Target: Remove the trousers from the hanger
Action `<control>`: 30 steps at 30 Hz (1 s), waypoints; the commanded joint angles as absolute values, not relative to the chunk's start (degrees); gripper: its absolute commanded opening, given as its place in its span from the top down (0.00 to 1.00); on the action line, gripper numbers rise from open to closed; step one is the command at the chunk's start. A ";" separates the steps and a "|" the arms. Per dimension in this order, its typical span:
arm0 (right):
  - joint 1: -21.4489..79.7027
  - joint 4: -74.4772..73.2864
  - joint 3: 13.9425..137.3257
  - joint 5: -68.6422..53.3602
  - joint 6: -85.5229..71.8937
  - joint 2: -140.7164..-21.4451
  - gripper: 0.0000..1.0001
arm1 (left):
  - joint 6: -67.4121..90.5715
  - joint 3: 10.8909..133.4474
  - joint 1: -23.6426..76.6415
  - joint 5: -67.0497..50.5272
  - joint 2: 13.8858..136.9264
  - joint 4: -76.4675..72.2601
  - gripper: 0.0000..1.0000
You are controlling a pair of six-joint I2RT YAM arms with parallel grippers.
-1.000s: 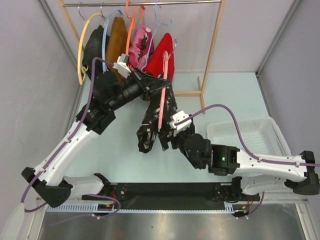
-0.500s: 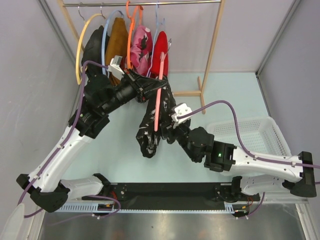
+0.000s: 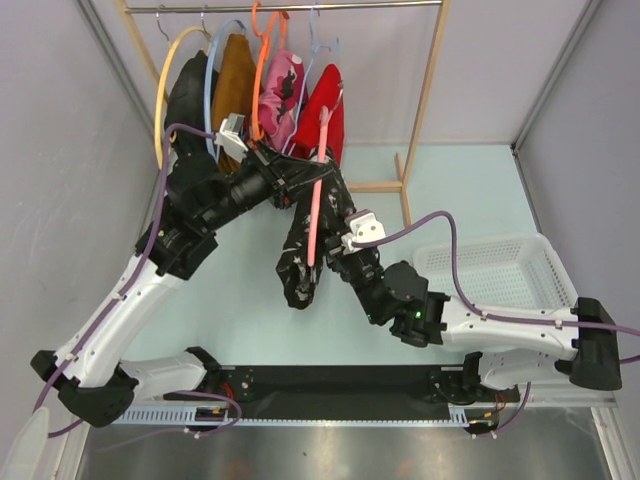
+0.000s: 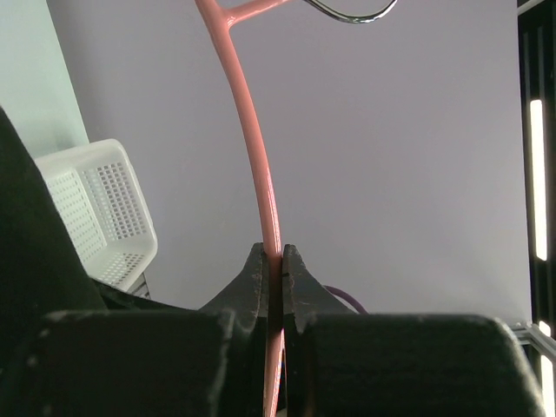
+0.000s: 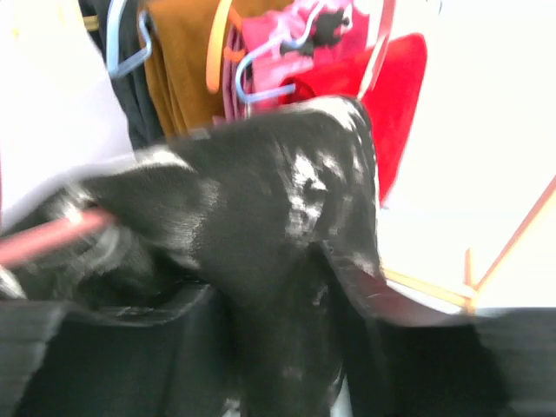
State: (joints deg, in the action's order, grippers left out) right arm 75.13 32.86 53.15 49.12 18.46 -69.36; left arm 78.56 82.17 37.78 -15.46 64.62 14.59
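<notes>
The black trousers with white splotches point(image 3: 300, 255) hang from a pink hanger point(image 3: 316, 210) in front of the rack. My left gripper point(image 3: 316, 182) is shut on the hanger's pink arm point(image 4: 261, 174), which is pinched thin between its fingertips point(image 4: 274, 261). My right gripper point(image 3: 335, 264) is at the trousers' right side. In the right wrist view the black cloth point(image 5: 261, 200) fills the gap between its jaws point(image 5: 287, 287), touching both fingers. The red trousers point(image 3: 322, 115) hang on the rail behind, also seen as a red patch point(image 5: 404, 95).
On the rail hang a mustard-brown garment point(image 3: 232, 80), a pink floral garment point(image 3: 283, 85) and a dark one on a yellow hanger point(image 3: 185, 95). The rack's wooden post point(image 3: 425, 95) stands to the right. A white basket point(image 3: 500, 270) sits at right.
My right gripper has moved up and toward the rack onto the black trousers, and its jaws have narrowed around the cloth. The left arm has shifted the hanger slightly left and away from the rack.
</notes>
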 commanded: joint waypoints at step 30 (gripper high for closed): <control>72.78 45.88 69.78 53.70 15.64 -58.54 1.00 | 70.05 71.02 39.46 -8.26 61.17 5.36 1.00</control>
State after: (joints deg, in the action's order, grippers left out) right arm 73.14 33.67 62.22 52.38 15.09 -64.55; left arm 74.87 72.73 39.79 -11.86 61.87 5.26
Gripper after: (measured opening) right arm 0.112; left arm 0.040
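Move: The black-and-white trousers drape over the pink hanger, their middle some 5 cm left of the right hand, about 2 cm ahead and at its height. The pink hanger's middle is about 5 cm left of that hand, 3 cm ahead and 7 cm above. The red garment is roughly 20 cm ahead, 3 cm left and 5 cm above. From the left hand, gripping the hanger, the trousers lie about 12 cm below, 3 cm back and 2 cm right. Right fingers pinch the trousers, then draw them about 9 cm up and 5 right; left keeps the hanger. ##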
